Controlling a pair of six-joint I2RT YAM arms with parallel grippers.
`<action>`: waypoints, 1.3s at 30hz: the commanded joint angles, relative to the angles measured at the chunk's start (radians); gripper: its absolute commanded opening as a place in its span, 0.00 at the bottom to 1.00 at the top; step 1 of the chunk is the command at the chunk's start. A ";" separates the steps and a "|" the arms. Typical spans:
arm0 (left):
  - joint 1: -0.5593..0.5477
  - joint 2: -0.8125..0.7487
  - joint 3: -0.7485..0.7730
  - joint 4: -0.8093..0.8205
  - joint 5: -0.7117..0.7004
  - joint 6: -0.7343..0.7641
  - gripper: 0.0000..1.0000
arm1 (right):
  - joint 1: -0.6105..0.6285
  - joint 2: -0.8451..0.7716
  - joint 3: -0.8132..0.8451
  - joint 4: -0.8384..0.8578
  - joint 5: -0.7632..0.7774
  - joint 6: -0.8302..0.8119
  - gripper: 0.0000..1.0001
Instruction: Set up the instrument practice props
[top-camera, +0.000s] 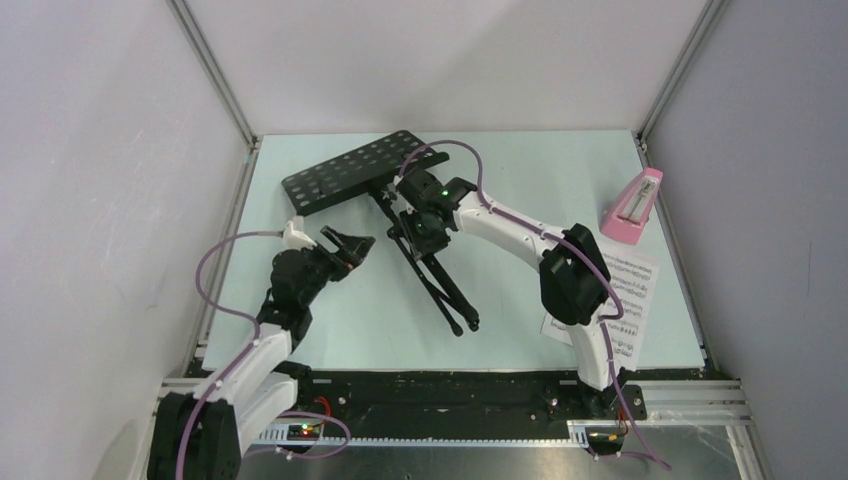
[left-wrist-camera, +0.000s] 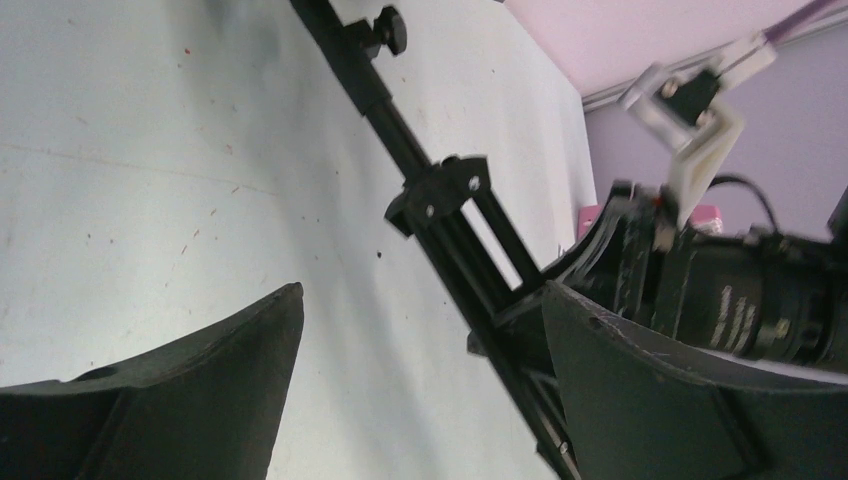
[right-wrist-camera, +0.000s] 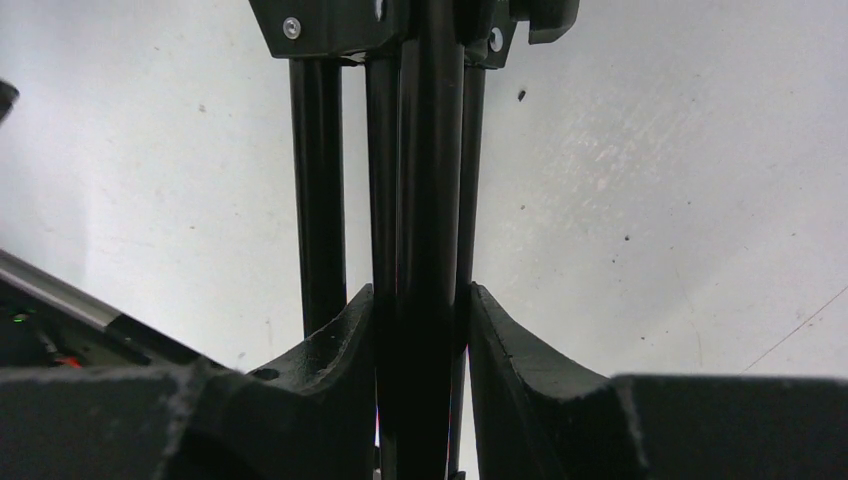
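Note:
The black music stand (top-camera: 350, 172) is held up off the table by its pole, its hole-punched desk at the back left and its folded legs (top-camera: 445, 290) pointing toward the front. My right gripper (top-camera: 420, 235) is shut on the stand's pole (right-wrist-camera: 430, 150), with a finger on each side of the bundled tubes (right-wrist-camera: 420, 290). My left gripper (top-camera: 350, 248) is open just left of the pole and holds nothing. In its wrist view (left-wrist-camera: 421, 292) the stand's leg collar (left-wrist-camera: 440, 195) runs past the right finger. The pink metronome (top-camera: 632, 208) stands at the back right. The sheet-music pages (top-camera: 625, 290) lie at the right, partly under the right arm.
Pale walls and aluminium frame posts (top-camera: 215, 70) enclose the table on three sides. The right arm's purple cable (top-camera: 470, 160) loops over the stand's desk. A black rail (top-camera: 450, 385) with both arm bases runs along the near edge.

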 joint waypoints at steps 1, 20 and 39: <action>-0.006 -0.139 -0.078 0.064 -0.054 -0.069 0.93 | -0.039 -0.112 0.092 0.016 -0.123 0.132 0.00; 0.004 0.201 -0.034 0.405 0.081 -0.273 0.96 | -0.057 -0.223 0.058 0.048 -0.282 0.146 0.00; 0.042 0.559 0.084 0.802 0.174 -0.392 0.92 | -0.051 -0.326 -0.062 0.191 -0.372 0.173 0.00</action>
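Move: The bare stretch of the music stand's pole above its leg collar lies about 7 cm to the left gripper's right, 6 cm ahead and slightly below. The collar is some 9 cm right of that gripper and 2 cm ahead, also slightly below; the stand's perforated tray is about 14 cm ahead and 2 cm right, a little lower. From the right gripper, already clamped on the folded legs, the pole stretch is some 7 cm ahead, 5 cm left and slightly higher. Keep the right gripper clamped on the folded legs and raise the stand by about 6 cm, easing back 3 cm late in the lift and tilting the wrist so its left side rises. Meanwhile draw the open left gripper slightly back and down, then bring it forward, up and a little right towards the pole, rolling its left side down some 20 degrees; don't close it. ##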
